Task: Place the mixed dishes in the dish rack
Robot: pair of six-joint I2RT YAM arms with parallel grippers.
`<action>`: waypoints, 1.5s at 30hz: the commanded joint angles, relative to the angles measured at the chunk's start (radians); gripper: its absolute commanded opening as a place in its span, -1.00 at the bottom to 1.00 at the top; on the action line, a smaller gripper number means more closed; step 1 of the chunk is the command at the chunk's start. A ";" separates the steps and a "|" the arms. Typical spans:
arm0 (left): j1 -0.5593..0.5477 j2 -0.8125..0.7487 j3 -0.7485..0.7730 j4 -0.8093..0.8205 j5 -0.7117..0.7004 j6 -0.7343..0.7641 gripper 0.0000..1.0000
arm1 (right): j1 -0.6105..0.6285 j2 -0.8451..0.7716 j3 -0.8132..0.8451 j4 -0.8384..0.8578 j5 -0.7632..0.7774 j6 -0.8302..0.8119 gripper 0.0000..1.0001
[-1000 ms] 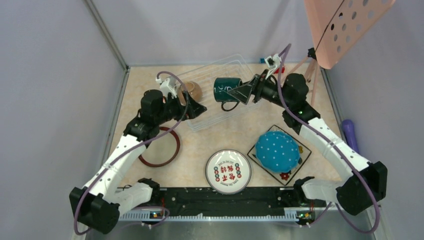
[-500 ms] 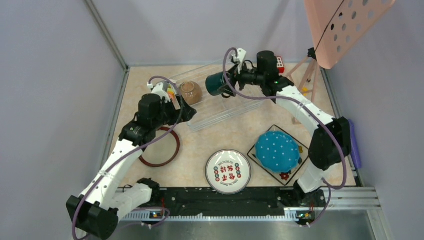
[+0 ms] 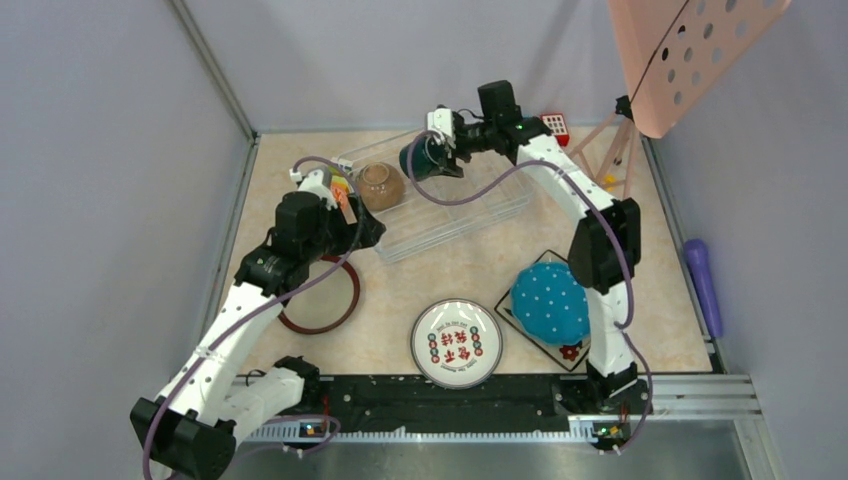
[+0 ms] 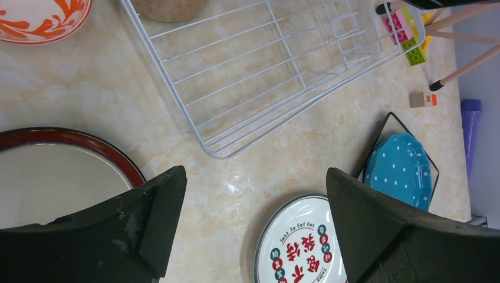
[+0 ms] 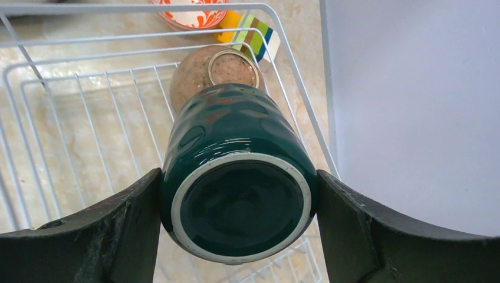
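Observation:
My right gripper (image 3: 428,160) (image 5: 239,194) is shut on the dark green mug (image 3: 418,160) (image 5: 236,177). It holds the mug on its side over the far left part of the wire dish rack (image 3: 470,215) (image 5: 76,118). The brown bowl (image 3: 380,185) (image 5: 194,73) lies upside down in the rack just beyond the mug. My left gripper (image 3: 368,228) (image 4: 253,200) is open and empty above the table near the rack's front corner. On the table lie the red-rimmed plate (image 3: 345,300), the white plate (image 3: 456,343) and the blue dotted plate (image 3: 555,300) on the black square plate (image 3: 575,350). The orange patterned bowl (image 4: 41,17) sits left of the rack.
Toy blocks (image 4: 407,35) and a red keypad toy (image 3: 555,125) lie behind the rack's right end. Beside them is a wooden stand carrying a pink perforated board (image 3: 690,50). A purple object (image 3: 700,280) lies against the right wall. A striped block (image 5: 256,36) sits by the rack's corner.
My right arm has swung left along the rack with the mug, ending near the brown bowl. My left gripper has drawn back a little from the rack.

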 commanded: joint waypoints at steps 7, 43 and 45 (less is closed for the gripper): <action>0.007 -0.027 -0.002 -0.012 -0.022 0.010 0.87 | 0.011 0.170 0.322 -0.309 -0.048 -0.415 -1.00; 0.011 0.023 -0.032 0.009 0.011 0.029 0.88 | 0.068 0.329 0.313 -0.415 0.042 -0.518 -1.00; 0.012 0.031 -0.033 0.010 0.019 0.024 0.89 | 0.069 0.347 0.339 -0.423 0.054 -0.507 -1.00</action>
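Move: The right hand holds the green mug, mouth slanting down to the left, over the dish rack; the empty wires it is bound for lie about 16 cm below, 4 cm left and 1 cm back. The brown bowl sits some 13 cm left, 4 cm ahead and 18 cm down, with the patterned bowl about 26 cm left, 2 cm ahead and 21 cm down. From the left hand, that rack spot is roughly 18 cm ahead, 8 cm right and 15 cm below. The right hand keeps its pinch around the mug and lowers it about 12 cm into the rack, just right of and nearer than the brown bowl, dropping quickly at first, almost pausing halfway, then sinking again with a small shift of some 2 cm left. On the way down the wrist tips the fingers and the mug's mouth further downward and swings counter-clockwise, each by about 15 degrees, and the fingers are still shut on the mug when the descent eases off. ##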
